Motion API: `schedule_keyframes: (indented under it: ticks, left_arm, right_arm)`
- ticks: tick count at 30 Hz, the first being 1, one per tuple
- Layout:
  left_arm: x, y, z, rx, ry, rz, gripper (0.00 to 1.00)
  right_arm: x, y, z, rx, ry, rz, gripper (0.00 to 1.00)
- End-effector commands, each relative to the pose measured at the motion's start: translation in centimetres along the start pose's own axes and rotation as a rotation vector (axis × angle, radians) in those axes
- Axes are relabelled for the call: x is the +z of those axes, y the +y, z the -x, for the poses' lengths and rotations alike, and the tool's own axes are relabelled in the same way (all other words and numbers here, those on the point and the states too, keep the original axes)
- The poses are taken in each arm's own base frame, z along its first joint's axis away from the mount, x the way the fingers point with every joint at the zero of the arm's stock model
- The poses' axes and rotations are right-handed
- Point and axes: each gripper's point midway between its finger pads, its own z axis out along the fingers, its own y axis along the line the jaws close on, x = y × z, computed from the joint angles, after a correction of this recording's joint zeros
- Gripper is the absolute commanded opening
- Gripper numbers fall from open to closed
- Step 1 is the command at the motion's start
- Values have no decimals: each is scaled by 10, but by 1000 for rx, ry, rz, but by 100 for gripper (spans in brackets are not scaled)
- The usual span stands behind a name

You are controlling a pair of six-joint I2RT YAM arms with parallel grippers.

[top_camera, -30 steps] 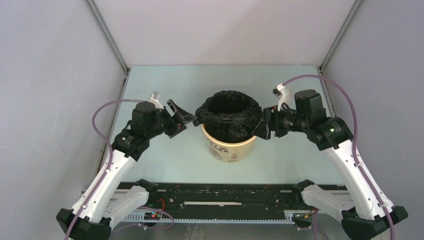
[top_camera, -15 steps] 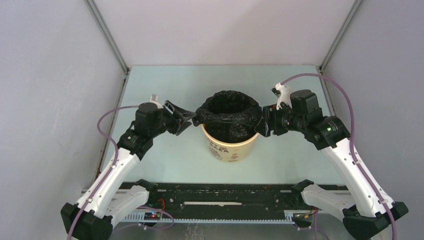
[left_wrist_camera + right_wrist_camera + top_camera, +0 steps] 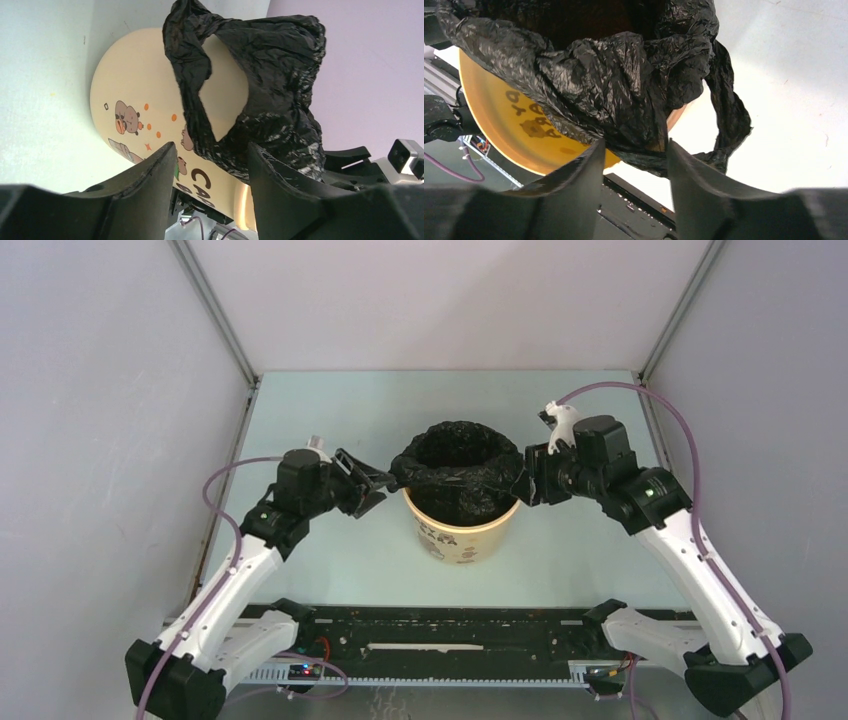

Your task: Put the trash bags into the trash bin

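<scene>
The pale yellow trash bin [image 3: 462,536] with bear pictures stands mid-table. The black trash bag [image 3: 457,468] lines it, its crinkled rim folded over the bin's top edge. My left gripper [image 3: 378,483] is open right beside the bag's left rim; in the left wrist view the bag [image 3: 270,90] and a loop handle [image 3: 192,75] hang just ahead of the open fingers [image 3: 145,185], over the bin [image 3: 145,100]. My right gripper [image 3: 527,486] is open at the bag's right rim; in the right wrist view the bag's folded edge [image 3: 614,85] reaches the gap between the fingers [image 3: 579,180], and a handle [image 3: 729,115] dangles beside the bin [image 3: 514,130].
Pale green table [image 3: 330,410] with grey enclosure walls on three sides. A black rail [image 3: 450,635] with wiring runs along the near edge between the arm bases. Purple cables loop from both wrists.
Both grippers have closed in toward the bag's rim: the left moved right and slightly down, the right moved left. The bag and bin have stayed put.
</scene>
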Motion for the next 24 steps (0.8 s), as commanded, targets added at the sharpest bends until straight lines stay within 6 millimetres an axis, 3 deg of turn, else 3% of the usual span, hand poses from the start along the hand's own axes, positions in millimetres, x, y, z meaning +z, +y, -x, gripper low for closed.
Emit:
schedule_keyframes:
  ticks: [1,5,12,15,24]
  left_arm:
    - [8,3,-3,24,32,-19,57]
    - [15,-2,-7,29,65,-33,48]
    - [16,-2,-14,40,79,-55,13]
    - [13,-2,-16,47,84,-62,1]
    - [-11,6,-36,83,108,-56,0]
  right_arm:
    - [12,0,11,-39,-19,-5,51]
    - [9,4,8,-33,-14,10,36]
    - [0,17,-3,-20,6,48,6]
    - [-10,21,-7,-15,-1,54,4]
    - [-31,21,-32,44,50,46,5]
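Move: The left gripper is open around the trash bag's gathered left corner, which sits about 2 cm to its right and 1 cm lower. The right gripper is open at the bag's right corner, roughly 1 cm ahead, 1 cm to its left and 1 cm below. The bin's middle is some 14 cm right of the left hand and 13 cm left of the right hand, both about 1 cm ahead and well below. The bag's open mouth lies over it, some 3 cm farther out than the bin's middle. Shift the left gripper about 1.5 cm right and a little down while shutting it fully on the bag's left corner; dip the right gripper forward and down about 1 cm and shut it on the right corner. Then, keeping both pinches, draw back towards the bases with a slight lift, the right some 4 cm, the left only about 2 cm. ##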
